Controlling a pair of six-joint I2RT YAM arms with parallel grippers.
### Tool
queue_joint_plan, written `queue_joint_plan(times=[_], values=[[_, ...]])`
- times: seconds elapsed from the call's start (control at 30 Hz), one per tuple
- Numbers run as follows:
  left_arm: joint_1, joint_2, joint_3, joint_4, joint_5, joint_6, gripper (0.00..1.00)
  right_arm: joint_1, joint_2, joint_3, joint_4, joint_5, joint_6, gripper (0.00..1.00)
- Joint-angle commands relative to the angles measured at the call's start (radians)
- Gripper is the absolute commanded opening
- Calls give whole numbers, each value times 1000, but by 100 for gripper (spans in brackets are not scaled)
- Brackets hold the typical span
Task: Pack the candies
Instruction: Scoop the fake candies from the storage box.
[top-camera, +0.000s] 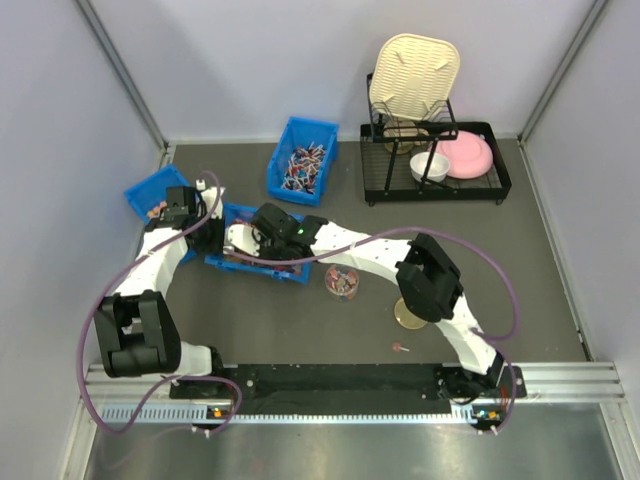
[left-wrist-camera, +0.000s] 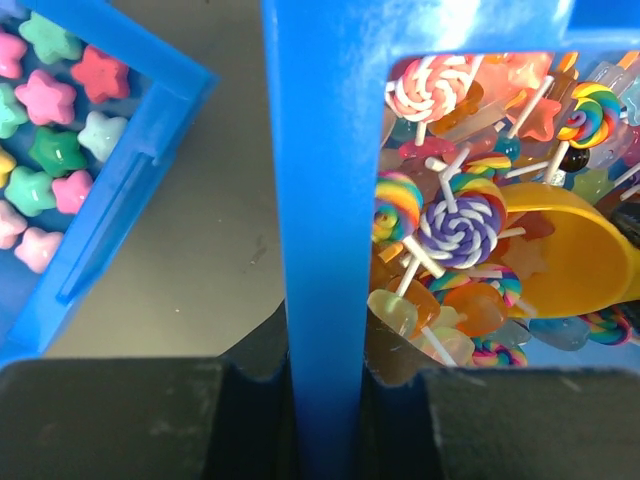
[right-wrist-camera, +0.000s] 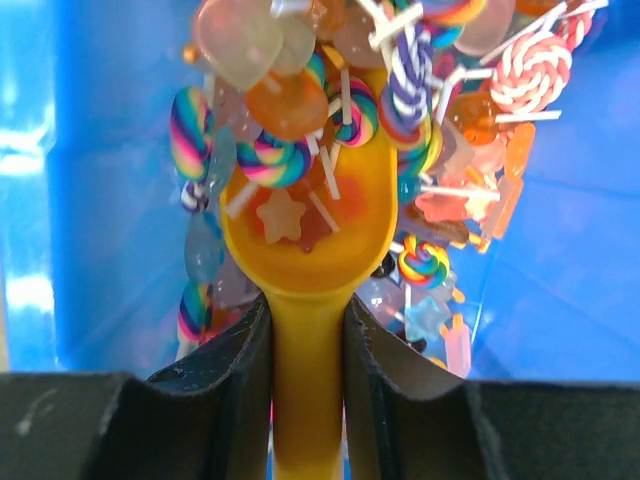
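Note:
The candies are tiny lollipops, stars and ice-pop shapes in mixed colours, heaped in a blue bin left of centre. My right gripper is shut on the handle of a yellow scoop. Its bowl is pushed into the heap and holds a few candies. My left gripper is shut on the bin's side wall; the scoop and candies show beyond it. From above, the left gripper and right gripper meet over this bin.
A small clear jar with some sweets stands right of the bin, a round lid beyond it, and one loose lollipop nearer. Two other blue bins hold star sweets and stick-like sweets. A black dish rack stands far right.

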Motion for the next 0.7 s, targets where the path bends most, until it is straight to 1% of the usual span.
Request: queue_joint_plan(times=[0.0, 0.13, 0.37, 0.47, 0.67], values=[[2, -75, 54, 124, 215, -92, 0, 2, -30, -23, 95, -56, 99, 0], [2, -75, 53, 127, 218, -92, 0, -61, -158, -109, 148, -122, 151, 0], [5, -75, 51, 129, 215, -92, 0, -131, -336, -332, 275, -176, 168, 0], [5, -78, 51, 129, 214, -92, 0, -142, -384, -397, 321, -181, 163, 0], [8, -73, 51, 127, 218, -92, 0, -168, -435, -460, 385, -207, 191, 0]])
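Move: The round clear storage box that this scoopful goes to is about 16 cm to the right of my right hand, 8 cm back and some 6 cm lower. The blue candy box my scoop is in has its middle about 3 cm left of that hand, level with it fore and aft and 4 cm below; the gold lid lies 15 cm right of the storage box and 7 cm nearer me. From my left hand the storage box is about 27 cm right, 10 cm back and 6 cm down. Keeping my grip on the yellow scoop's handle, I draw my right hand about 7 cm to the right and lift it nearly 5 cm, bringing the scoop up off the candies towards the storage box's side. As I go I tip the blade's left-pointing end up, some 15 degrees, with a slight clockwise turn. My left hand still pinches the blue box's left rim, drifting 2 cm right and a little up with a slight roll. ##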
